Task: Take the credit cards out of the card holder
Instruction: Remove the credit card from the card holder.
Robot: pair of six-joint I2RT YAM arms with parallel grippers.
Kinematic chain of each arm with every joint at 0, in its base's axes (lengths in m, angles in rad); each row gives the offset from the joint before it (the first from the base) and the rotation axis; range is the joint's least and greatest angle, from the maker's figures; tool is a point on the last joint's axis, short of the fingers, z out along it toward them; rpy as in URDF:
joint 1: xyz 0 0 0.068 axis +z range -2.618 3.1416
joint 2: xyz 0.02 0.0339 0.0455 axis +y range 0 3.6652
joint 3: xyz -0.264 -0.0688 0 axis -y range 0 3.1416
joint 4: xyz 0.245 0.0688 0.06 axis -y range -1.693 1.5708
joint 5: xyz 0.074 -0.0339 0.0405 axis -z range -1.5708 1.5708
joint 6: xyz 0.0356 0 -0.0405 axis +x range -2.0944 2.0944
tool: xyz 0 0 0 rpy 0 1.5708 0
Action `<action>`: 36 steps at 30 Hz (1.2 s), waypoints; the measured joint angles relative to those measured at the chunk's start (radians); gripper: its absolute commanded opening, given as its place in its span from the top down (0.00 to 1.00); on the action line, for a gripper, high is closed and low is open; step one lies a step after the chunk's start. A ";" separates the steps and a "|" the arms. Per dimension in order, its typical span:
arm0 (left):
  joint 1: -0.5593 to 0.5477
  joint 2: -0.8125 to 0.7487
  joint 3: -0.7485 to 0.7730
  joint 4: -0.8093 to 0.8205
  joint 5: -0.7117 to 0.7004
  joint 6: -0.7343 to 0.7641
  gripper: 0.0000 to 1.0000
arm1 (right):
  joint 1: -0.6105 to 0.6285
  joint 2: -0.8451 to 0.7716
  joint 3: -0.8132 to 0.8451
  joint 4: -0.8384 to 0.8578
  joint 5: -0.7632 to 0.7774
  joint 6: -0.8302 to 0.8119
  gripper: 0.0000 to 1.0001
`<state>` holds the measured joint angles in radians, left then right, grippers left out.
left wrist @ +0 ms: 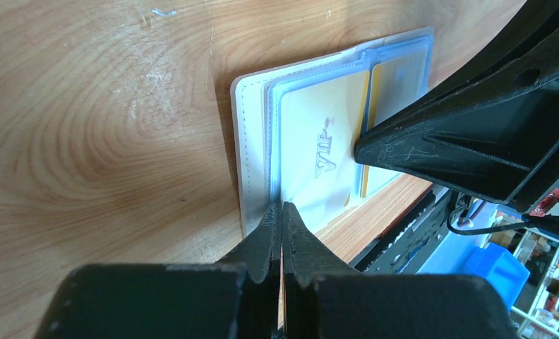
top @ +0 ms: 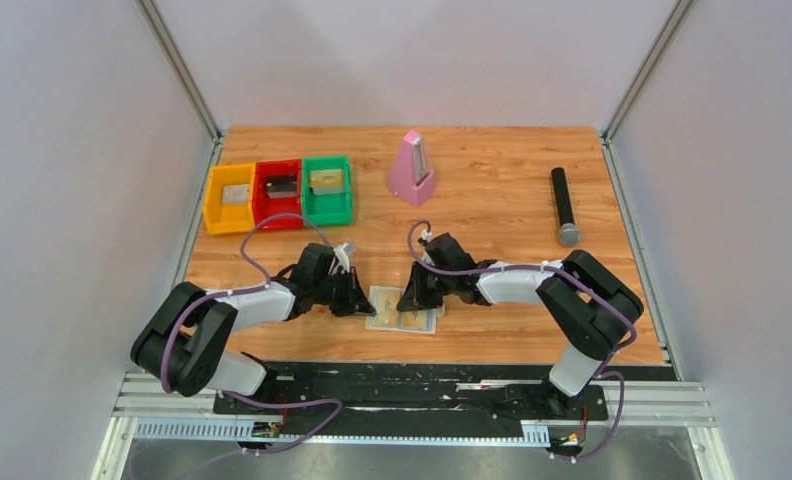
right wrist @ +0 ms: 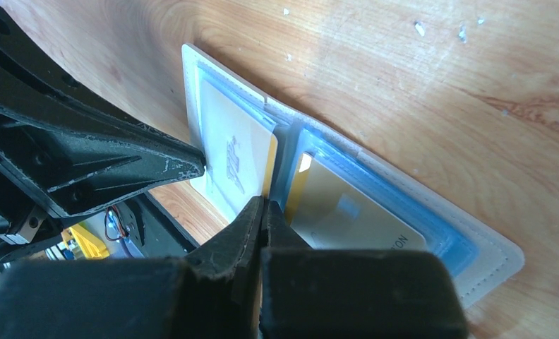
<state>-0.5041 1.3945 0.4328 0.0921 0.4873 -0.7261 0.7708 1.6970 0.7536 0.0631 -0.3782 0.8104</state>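
The card holder lies open near the table's front edge, with a cream rim and blue inner panels. A yellow-gold credit card marked VIP sits in one panel. A second gold card lies under the other blue sleeve. My left gripper is shut, its tips resting on the holder's rim beside the VIP card. My right gripper is shut, its tips meeting on that card's yellow edge by the fold. In the top view the two grippers face each other across the holder.
Yellow, red and green bins stand at the back left, each with something inside. A pink metronome stands at the back centre. A black microphone lies at the right. The table's front edge is just in front of the holder.
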 measured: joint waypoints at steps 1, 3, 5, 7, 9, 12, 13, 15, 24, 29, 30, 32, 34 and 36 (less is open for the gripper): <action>0.000 0.000 0.000 0.000 0.000 0.000 1.00 | 0.000 0.000 -0.003 0.004 -0.003 -0.001 1.00; 0.000 0.000 0.000 0.000 -0.001 0.000 1.00 | -0.001 0.000 -0.006 0.010 -0.011 -0.005 1.00; 0.000 0.000 0.000 0.000 -0.001 0.000 1.00 | -0.005 -0.004 -0.013 0.021 -0.022 -0.009 1.00; 0.000 0.000 0.000 0.000 -0.001 0.000 0.99 | -0.010 -0.010 -0.021 0.028 -0.036 -0.013 1.00; 0.000 0.000 0.000 0.000 -0.001 0.000 0.99 | -0.014 -0.014 -0.023 0.029 -0.045 -0.013 0.90; 0.000 0.000 0.000 0.000 -0.001 0.000 0.99 | -0.015 -0.018 -0.022 0.029 -0.049 -0.009 0.81; 0.000 0.000 0.000 0.000 -0.001 0.000 0.99 | -0.016 -0.018 -0.022 0.027 -0.049 -0.007 0.80; 0.000 0.000 0.000 0.000 -0.001 0.000 0.99 | -0.017 -0.018 -0.020 0.022 -0.047 -0.006 0.80; 0.000 0.000 0.000 0.000 -0.001 0.002 0.99 | -0.017 -0.012 0.000 0.003 -0.027 0.000 0.79; 0.000 0.000 0.000 0.000 -0.001 0.003 0.99 | -0.017 0.007 0.020 -0.008 -0.007 0.003 0.79; 0.000 0.000 0.000 0.000 -0.001 0.003 0.99 | -0.016 0.008 0.024 -0.011 -0.003 0.003 0.79; 0.000 0.000 0.000 0.000 -0.001 0.003 0.99 | -0.014 0.013 0.031 -0.019 0.007 0.003 0.79; 0.000 0.000 0.000 0.000 -0.001 0.003 0.99 | -0.013 0.018 0.038 -0.024 0.013 0.004 0.78; 0.000 0.000 0.000 0.000 -0.001 0.003 0.99 | -0.012 0.020 0.044 -0.032 0.020 0.005 0.77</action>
<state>-0.5041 1.3949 0.4328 0.0921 0.4866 -0.7231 0.7589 1.7168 0.7979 0.0307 -0.3580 0.8150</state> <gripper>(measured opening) 0.008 0.216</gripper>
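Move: The VIP card, still in the card holder's left pocket, has its middle about 3 cm left of the shut right fingertips and 1 cm farther out, roughly 1 cm below; the tips stand at its gold edge. The gold card in the other pocket lies some 3 cm to their right, about level fore and aft. From the left hand, whose shut tips are at the holder's left side, the VIP card's middle is about 2 cm ahead and 2 cm right. At the VIP card's gold edge the right hand rises barely 1 cm, drawing back slightly, and opens its shut fingers to about a fifth. It then reaches forward along that edge about 1.5 cm while sinking half a centimetre, bringing the parted tips astride the edge. The left hand holds still, fingers shut, tips kept on the holder's left pocket. ##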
